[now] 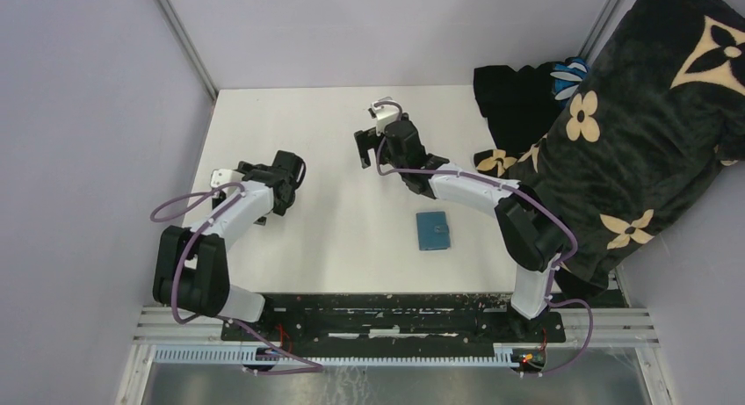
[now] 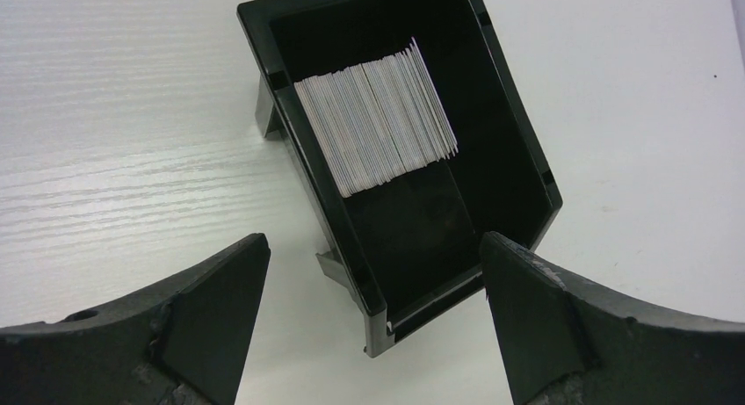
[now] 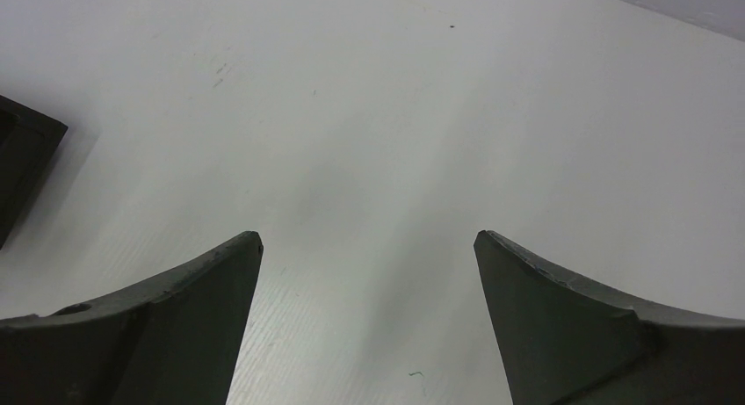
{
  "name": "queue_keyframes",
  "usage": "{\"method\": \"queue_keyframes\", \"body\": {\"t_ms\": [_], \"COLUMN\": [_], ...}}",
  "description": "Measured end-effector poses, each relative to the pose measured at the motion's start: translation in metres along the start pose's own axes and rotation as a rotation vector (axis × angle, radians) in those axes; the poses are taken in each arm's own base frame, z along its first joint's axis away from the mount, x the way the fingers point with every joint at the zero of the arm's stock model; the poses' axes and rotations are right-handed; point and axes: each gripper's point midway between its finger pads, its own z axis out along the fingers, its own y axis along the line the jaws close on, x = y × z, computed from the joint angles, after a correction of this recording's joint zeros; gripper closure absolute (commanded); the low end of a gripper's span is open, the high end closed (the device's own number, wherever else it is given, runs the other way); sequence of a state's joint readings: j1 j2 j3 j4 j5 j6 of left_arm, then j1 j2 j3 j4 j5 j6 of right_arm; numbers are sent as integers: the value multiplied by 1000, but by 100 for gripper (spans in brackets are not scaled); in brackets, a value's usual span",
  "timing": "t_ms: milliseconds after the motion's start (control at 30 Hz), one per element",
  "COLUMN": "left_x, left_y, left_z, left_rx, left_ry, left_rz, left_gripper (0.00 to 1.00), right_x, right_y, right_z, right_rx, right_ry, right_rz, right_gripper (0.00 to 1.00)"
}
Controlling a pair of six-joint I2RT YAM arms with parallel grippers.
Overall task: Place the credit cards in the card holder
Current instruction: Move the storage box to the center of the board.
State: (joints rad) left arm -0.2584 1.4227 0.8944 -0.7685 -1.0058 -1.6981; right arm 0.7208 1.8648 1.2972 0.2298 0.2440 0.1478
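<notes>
A stack of pale grey-white credit cards [image 2: 378,128] stands on edge inside a black open-topped box [image 2: 505,150] on the white table. My left gripper [image 2: 371,238] hovers open just in front of the box's near corner, with nothing between its fingers. In the top view the left gripper [image 1: 288,172] is at the table's left and hides the box. The teal-blue card holder [image 1: 432,230] lies shut and flat at the centre right, apart from both grippers. My right gripper [image 1: 362,148] is open over bare table [image 3: 369,115] near the far middle.
A black blanket with cream flower patterns [image 1: 632,133] covers the table's right side and far right corner. A dark corner [image 3: 22,155] shows at the left edge of the right wrist view. Grey walls enclose the table.
</notes>
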Motion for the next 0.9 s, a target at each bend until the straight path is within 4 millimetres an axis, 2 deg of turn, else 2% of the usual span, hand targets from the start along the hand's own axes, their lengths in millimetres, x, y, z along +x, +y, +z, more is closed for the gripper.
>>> {"method": "queue_keyframes", "body": {"t_ms": [167, 400, 633, 767, 900], "left_x": [7, 21, 31, 37, 41], "left_y": [-5, 4, 11, 14, 18], "left_z": [5, 16, 22, 25, 28], "left_rx": [-14, -63, -94, -109, -123], "left_ry": [10, 31, 47, 51, 53], "left_rz": [2, 39, 67, 88, 107], "left_gripper": [9, 17, 34, 40, 51], "right_x": [1, 11, 10, 12, 17], "right_y": [-3, -6, -9, -14, -20], "right_z": [2, 8, 10, 12, 12], "right_rx": [-2, -5, -11, -7, -1], "right_ry": [2, 19, 13, 9, 15], "right_rz": [13, 19, 32, 46, 59], "right_gripper": [0, 0, 0, 0, 0]}}
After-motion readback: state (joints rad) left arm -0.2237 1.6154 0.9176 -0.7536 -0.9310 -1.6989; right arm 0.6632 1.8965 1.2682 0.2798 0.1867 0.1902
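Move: The storage box sits under and beyond my open left hand, its middle about 4 cm ahead, 4 cm to the left and 6 cm down. The right end of its near wall is almost straight below, some 5 cm down. The upright cards in it stand roughly 3 cm ahead and 6 cm left of that hand. From my right hand the box is about 33 cm left, 9 cm back and 12 cm lower. I sink my left hand about 5 cm almost straight down over the right end of the storage box's near wall, rolling the wrist some 10 degrees and closing the fingers to a bit over half open, one outside the wall and the other inside the box. My empty right hand, wide open, eases 2 to 3 cm down, right and forward, away from the box. ##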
